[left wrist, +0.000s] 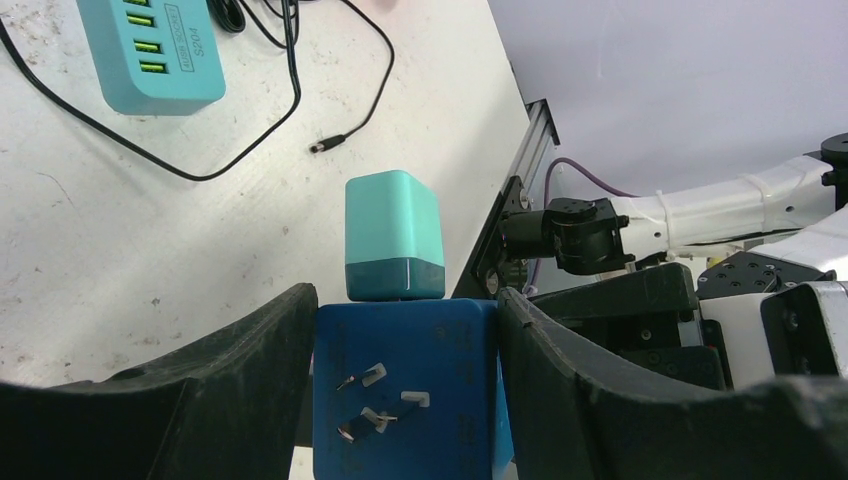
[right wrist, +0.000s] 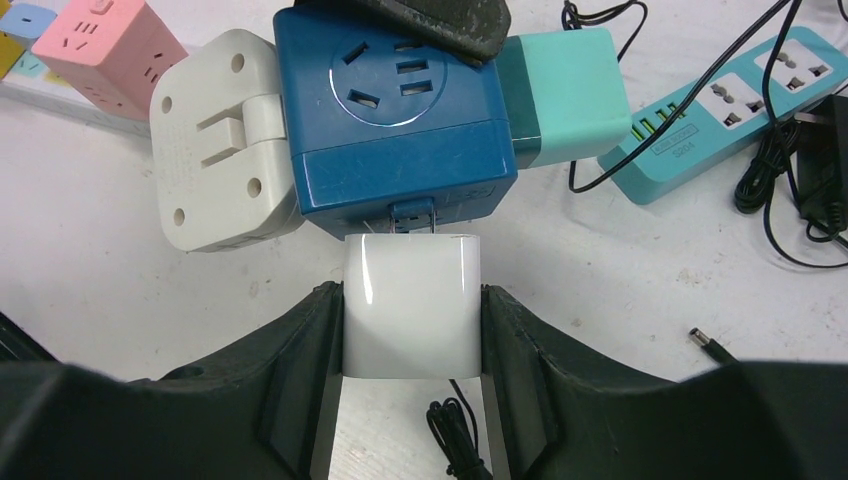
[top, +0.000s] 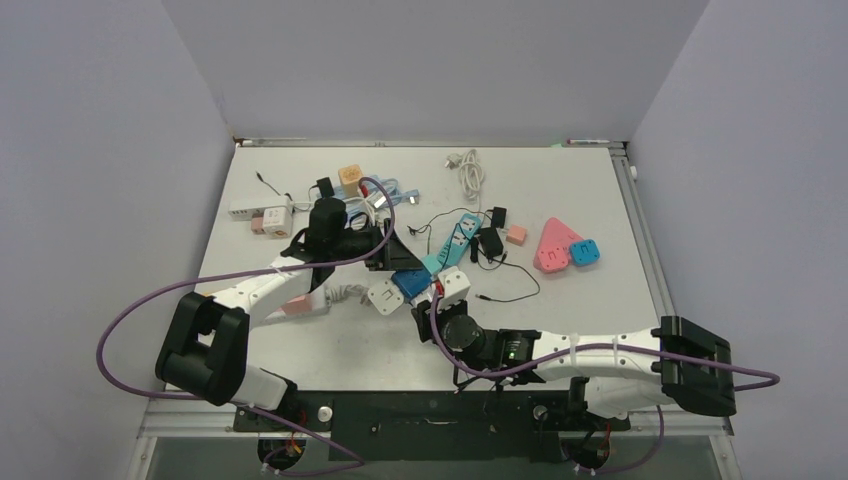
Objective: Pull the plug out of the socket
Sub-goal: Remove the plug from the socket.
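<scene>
A dark blue socket cube [right wrist: 400, 120] is held up above mid-table, also in the top view [top: 410, 283]. My left gripper [left wrist: 405, 305] is shut on it [left wrist: 405, 400]; one of its fingers [right wrist: 430, 20] lies across the cube's top. A white plug [right wrist: 412, 305] sits at the cube's near face, with a narrow gap where its prongs show. My right gripper [right wrist: 412, 300] is shut on this plug; the top view shows the right gripper [top: 447, 297] too. A teal plug [right wrist: 565, 95] sticks out of the cube's right face, and a white adapter [right wrist: 215, 140] sits on its left side.
A teal power strip [right wrist: 720, 110] with black cables lies right of the cube. A pink socket cube [right wrist: 105, 50] is at the left. A pink triangular socket [top: 555, 245], a coiled white cable [top: 470, 170] and several small adapters lie further back.
</scene>
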Tool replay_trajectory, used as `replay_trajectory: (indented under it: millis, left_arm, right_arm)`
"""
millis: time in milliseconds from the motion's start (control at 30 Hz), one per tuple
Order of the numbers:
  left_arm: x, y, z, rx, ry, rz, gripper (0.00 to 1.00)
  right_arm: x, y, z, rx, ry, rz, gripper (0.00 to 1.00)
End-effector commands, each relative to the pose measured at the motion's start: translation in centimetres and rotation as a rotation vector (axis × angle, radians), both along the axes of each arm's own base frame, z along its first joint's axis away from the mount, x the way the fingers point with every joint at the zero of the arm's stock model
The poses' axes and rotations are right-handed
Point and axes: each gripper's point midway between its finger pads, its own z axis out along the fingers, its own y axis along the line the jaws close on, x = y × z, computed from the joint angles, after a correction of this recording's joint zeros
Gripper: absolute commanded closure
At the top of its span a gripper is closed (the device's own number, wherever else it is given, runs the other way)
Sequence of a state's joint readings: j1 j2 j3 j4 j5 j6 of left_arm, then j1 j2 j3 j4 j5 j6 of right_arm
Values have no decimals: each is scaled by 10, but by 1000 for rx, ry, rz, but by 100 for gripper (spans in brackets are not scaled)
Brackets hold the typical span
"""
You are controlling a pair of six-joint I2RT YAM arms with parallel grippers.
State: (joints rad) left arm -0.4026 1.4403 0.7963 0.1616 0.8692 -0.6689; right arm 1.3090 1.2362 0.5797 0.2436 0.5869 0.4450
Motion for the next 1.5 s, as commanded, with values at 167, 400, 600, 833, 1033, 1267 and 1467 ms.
replay_trajectory:
  millis: [167,400,600,833,1033,1267,1467]
  left_arm:
    - [8,9,16,-21,-61,27,100]
    - [11,10,12,-17,-44,33,100]
    - [14,12,10,-15,-35,45,100]
    - [15,12,8,-17,-26,48,100]
    - [18,16,9,-18,-29,65,100]
    - [29,29,12,-27,-28,126,100]
    - [32,32,12,-25,-30,138,100]
  right_arm:
    - [8,1,22,115,-25,-49,95]
    - [-10,26,38,116,-89,161,95]
    - [-25,40,42,105,-116,300,95]
    - [-26,40,41,101,-114,301,95]
    - [-24,33,45,99,-113,277,95]
    - [-19,5,71,119,-126,198,95]
    - [-2,-34,92,116,-142,29,95]
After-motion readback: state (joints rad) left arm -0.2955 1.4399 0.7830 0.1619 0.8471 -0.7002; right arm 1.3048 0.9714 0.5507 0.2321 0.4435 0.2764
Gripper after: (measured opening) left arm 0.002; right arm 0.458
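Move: The blue cube adapter, pinched in the left fingers with its middle about 2 cm below them, takes the white plug's pins; it lies roughly 4 cm ahead and 4 cm left of the right hand, which grips that plug. From the left hand the plug is some 5 cm back, 4 cm right. On the cube, the teal adapter sits 3 cm ahead and 4 cm right of its middle, the white adapter 3 cm back and 5 cm left. The teal power strip lies 12 cm ahead, 7 cm right of and 11 cm below the right hand. The white plug, still gripped by the right hand, is first worked about 4 cm back and left while the hand turns some 15 degrees counter-clockwise, then carried up around 6 cm and to the right. The left hand moves about 4 cm forward and left, away from the plug, and late on its fingers snap shut, empty, no longer round the blue cube. ##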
